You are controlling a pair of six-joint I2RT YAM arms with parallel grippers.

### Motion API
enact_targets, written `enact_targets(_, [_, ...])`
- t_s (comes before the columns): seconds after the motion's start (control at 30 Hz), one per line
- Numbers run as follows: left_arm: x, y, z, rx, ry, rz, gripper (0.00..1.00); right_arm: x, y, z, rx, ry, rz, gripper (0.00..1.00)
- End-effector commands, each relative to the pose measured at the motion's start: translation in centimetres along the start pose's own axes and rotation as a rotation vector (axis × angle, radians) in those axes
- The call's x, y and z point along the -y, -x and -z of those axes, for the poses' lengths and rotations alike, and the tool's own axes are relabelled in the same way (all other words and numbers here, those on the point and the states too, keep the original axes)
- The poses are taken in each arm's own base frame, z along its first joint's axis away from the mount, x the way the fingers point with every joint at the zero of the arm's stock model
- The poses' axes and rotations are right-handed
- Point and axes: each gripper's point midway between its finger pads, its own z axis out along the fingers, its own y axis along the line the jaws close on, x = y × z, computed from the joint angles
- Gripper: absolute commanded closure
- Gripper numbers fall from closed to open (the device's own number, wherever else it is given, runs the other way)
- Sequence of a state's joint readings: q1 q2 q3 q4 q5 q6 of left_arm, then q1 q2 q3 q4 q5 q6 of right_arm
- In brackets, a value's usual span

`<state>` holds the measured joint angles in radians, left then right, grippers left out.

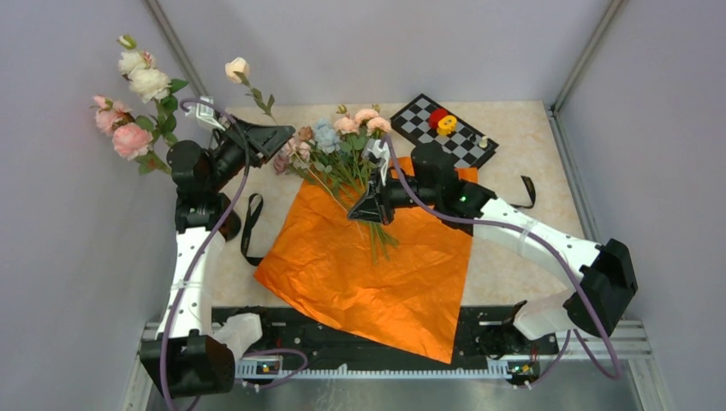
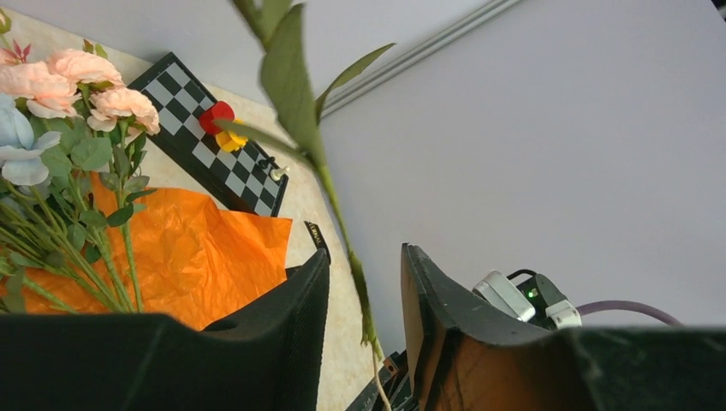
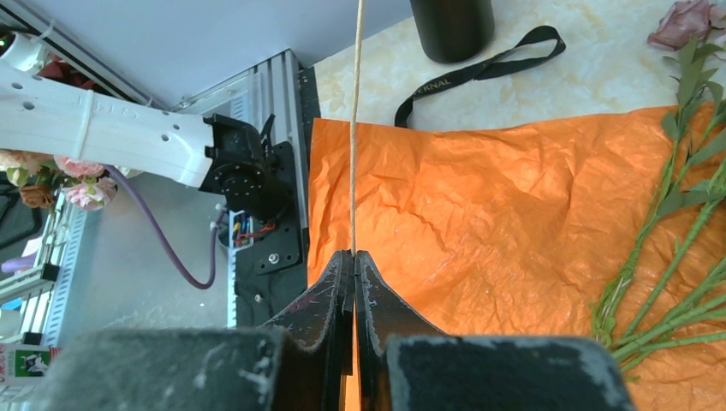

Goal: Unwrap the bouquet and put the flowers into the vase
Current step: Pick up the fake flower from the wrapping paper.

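The orange wrapping paper lies spread flat. The flowers rest loose across its far corner, their green stems on the paper. One leafy stem with a cream bud is lifted apart from the bunch. My left gripper stands open, its fingers either side of this stem without touching it. My right gripper is shut on the stem's thin bare wire end, above the paper. The black vase stands past the paper's edge; the top view hides it behind the left arm.
Large pink and white roses rise at the far left. A black ribbon lies beside the paper's left edge, another ribbon at the right. A chessboard with red and yellow pieces sits at the back.
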<state>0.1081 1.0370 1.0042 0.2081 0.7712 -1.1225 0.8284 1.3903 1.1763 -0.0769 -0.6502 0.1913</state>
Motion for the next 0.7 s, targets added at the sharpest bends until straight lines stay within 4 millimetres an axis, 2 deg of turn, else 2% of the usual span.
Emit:
enact_targets(0.0, [2.0, 1.2, 0.1, 0.023, -0.048, -0.07, 0.61, -1.9, 2.2, 0.1, 0.037, 0.053, 0.069, 1.0])
enact_targets(0.13, [1.9, 1.3, 0.3, 0.028, -0.045, -0.072, 0.71, -1.8, 1.9, -0.1, 0.028, 0.051, 0.064, 1.0])
enact_targets(0.4, [1.6, 1.3, 0.4, 0.029, -0.034, -0.087, 1.0, -1.3, 2.0, -0.1, 0.033, 0.025, 0.065, 1.0])
enact_targets(0.6, [1.7, 1.4, 0.6, 0.037, -0.03, -0.121, 1.0, -1.1, 2.2, 0.1, 0.044, -0.001, 0.07, 1.0])
enact_targets(0.67, [1.7, 1.3, 0.7, 0.035, -0.026, -0.136, 1.0, -0.9, 2.3, 0.3, 0.048, -0.018, 0.072, 0.94])
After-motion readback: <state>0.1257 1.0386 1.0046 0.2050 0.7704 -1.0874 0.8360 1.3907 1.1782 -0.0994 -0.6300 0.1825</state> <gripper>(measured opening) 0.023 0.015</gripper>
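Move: The white flower's stem already stands between your open left fingertips, within about a centimetre of the left hand point. From there the bloom is roughly 9 cm ahead, 7 left and 9 up; the bouquet's blooms 15 ahead, 3 right and 33 below; the vase 22 left, 6 back and 26 below. From the right hand, shut on the stem's thin lower end, that gripping spot is about 12 cm ahead, 12 left and 12 up. Close the left gripper all the way from a bit under half open, pinching the white flower's stem between the fingertips while the hand stays nearly in place, easing less than 1 cm to the left. Keep the right fingers shut on the stem's lower end and hold that hand steady. ##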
